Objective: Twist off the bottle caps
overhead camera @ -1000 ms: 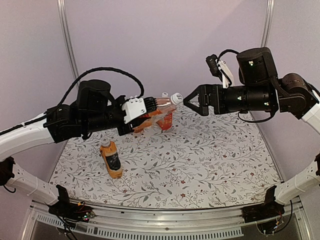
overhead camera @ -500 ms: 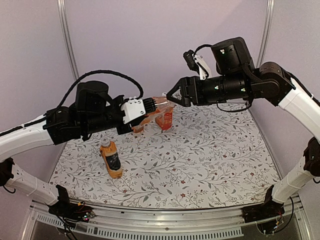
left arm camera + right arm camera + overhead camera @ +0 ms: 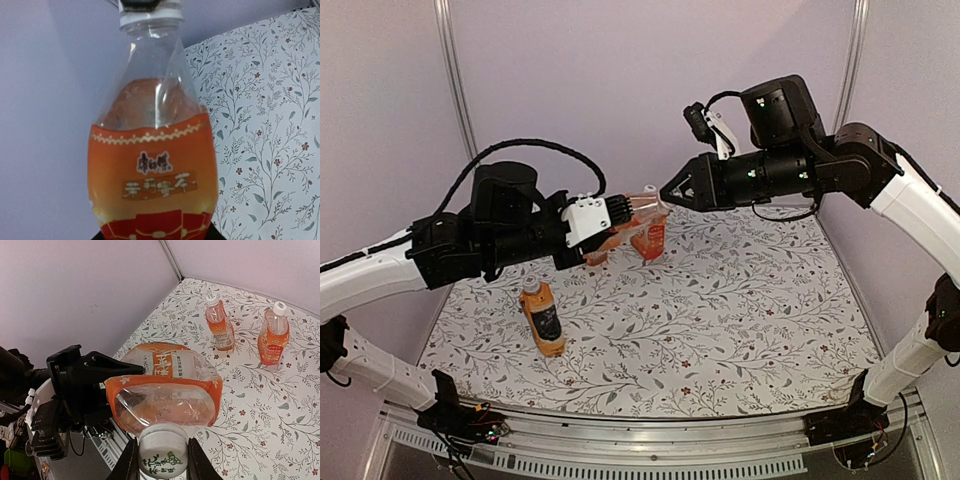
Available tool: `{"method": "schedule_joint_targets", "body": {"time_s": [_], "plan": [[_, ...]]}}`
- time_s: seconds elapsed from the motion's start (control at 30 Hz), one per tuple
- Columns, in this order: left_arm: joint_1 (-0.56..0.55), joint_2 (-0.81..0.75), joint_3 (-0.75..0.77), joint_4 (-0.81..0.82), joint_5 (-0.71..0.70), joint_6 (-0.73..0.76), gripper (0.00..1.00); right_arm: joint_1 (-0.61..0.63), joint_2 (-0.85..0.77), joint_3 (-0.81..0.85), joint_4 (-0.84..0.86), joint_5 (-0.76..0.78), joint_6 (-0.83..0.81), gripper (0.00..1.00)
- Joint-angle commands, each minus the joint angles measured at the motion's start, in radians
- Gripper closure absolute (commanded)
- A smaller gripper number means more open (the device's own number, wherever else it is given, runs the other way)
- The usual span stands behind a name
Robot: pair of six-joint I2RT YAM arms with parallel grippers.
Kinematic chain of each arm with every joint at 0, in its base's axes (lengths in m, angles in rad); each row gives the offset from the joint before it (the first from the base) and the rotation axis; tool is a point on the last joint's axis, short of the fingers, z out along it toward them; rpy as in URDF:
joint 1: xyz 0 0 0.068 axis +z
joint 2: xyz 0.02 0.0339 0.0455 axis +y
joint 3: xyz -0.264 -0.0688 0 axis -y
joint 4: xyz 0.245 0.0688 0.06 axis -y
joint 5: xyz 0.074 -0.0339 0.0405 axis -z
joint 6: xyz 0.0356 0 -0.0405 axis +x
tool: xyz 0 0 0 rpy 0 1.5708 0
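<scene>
My left gripper (image 3: 623,214) is shut on the body of a clear bottle of orange drink (image 3: 165,390), holding it in the air almost level with its neck toward the right arm. The bottle fills the left wrist view (image 3: 155,165). Its white bottle cap (image 3: 162,456) sits between the fingers (image 3: 129,464) of my right gripper (image 3: 669,194), which press it from both sides. In the left wrist view the cap (image 3: 150,19) is at the top edge, with dark fingertips over it.
A black-labelled bottle (image 3: 542,318) stands capped at the near left of the flowered tablecloth (image 3: 720,330). Another orange bottle (image 3: 650,238) stands behind the held one. The right wrist view shows two capped bottles standing (image 3: 219,322) (image 3: 273,335). Walls close off the back and both sides.
The right arm has swung left up to the held bottle, and its jaws have gone from wide open to closed on the cap. The left arm and bottle have stayed put.
</scene>
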Motion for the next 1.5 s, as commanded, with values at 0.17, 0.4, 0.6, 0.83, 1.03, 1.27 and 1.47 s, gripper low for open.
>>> {"method": "schedule_joint_targets", "body": {"time_s": [0.17, 0.4, 0.6, 0.83, 1.03, 1.27, 1.47], "plan": [[0.013, -0.024, 0.173, -0.303, 0.512, -0.24, 1.0, 0.087, -0.06, 0.003, -0.163, -0.337, -0.564, 1.0], [0.009, 0.015, 0.268, -0.477, 0.768, -0.302, 1.0, 0.104, 0.037, 0.212, -0.528, -0.29, -0.89, 1.0], [0.001, 0.028, 0.275, -0.449, 0.739, -0.326, 1.0, 0.107, 0.091, 0.276, -0.566, -0.24, -0.968, 0.98], [0.001, 0.01, 0.22, -0.351, 0.556, -0.32, 1.0, 0.108, -0.017, 0.165, -0.307, -0.073, -0.776, 0.01], [-0.01, -0.014, 0.105, -0.169, 0.224, -0.176, 1.0, 0.108, -0.081, 0.082, -0.143, 0.072, -0.314, 0.01], [-0.024, -0.012, 0.005, 0.085, -0.058, 0.024, 1.0, 0.088, -0.101, -0.018, -0.074, 0.218, 0.01, 0.01], [-0.035, -0.017, -0.038, 0.136, -0.093, 0.109, 1.0, 0.033, -0.09, -0.042, 0.058, 0.12, 0.022, 0.05]]}}
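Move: The right hand already has the cap between its fingertips, with no offset. From the left hand, which still grips the bottle's label, the cap is about 11 cm to the right, 5 cm back and 7 cm higher. Of the standing bottles, the middle one is some 24 cm ahead of the right hand and 4 cm to its left; the left one is about 22 cm ahead and 20 cm left. Both are about 30 cm below it. With the right fingers pinching the cap and the left keeping hold of the bottle, both hands swing back 10–12 cm, the right turning counter-clockwise by over 50 degrees as the left turns clockwise and tips down. The right fingers then open wide and let go; both hands swing forward and unwind, the right backing off to stop about 4 cm clear of the cap. ##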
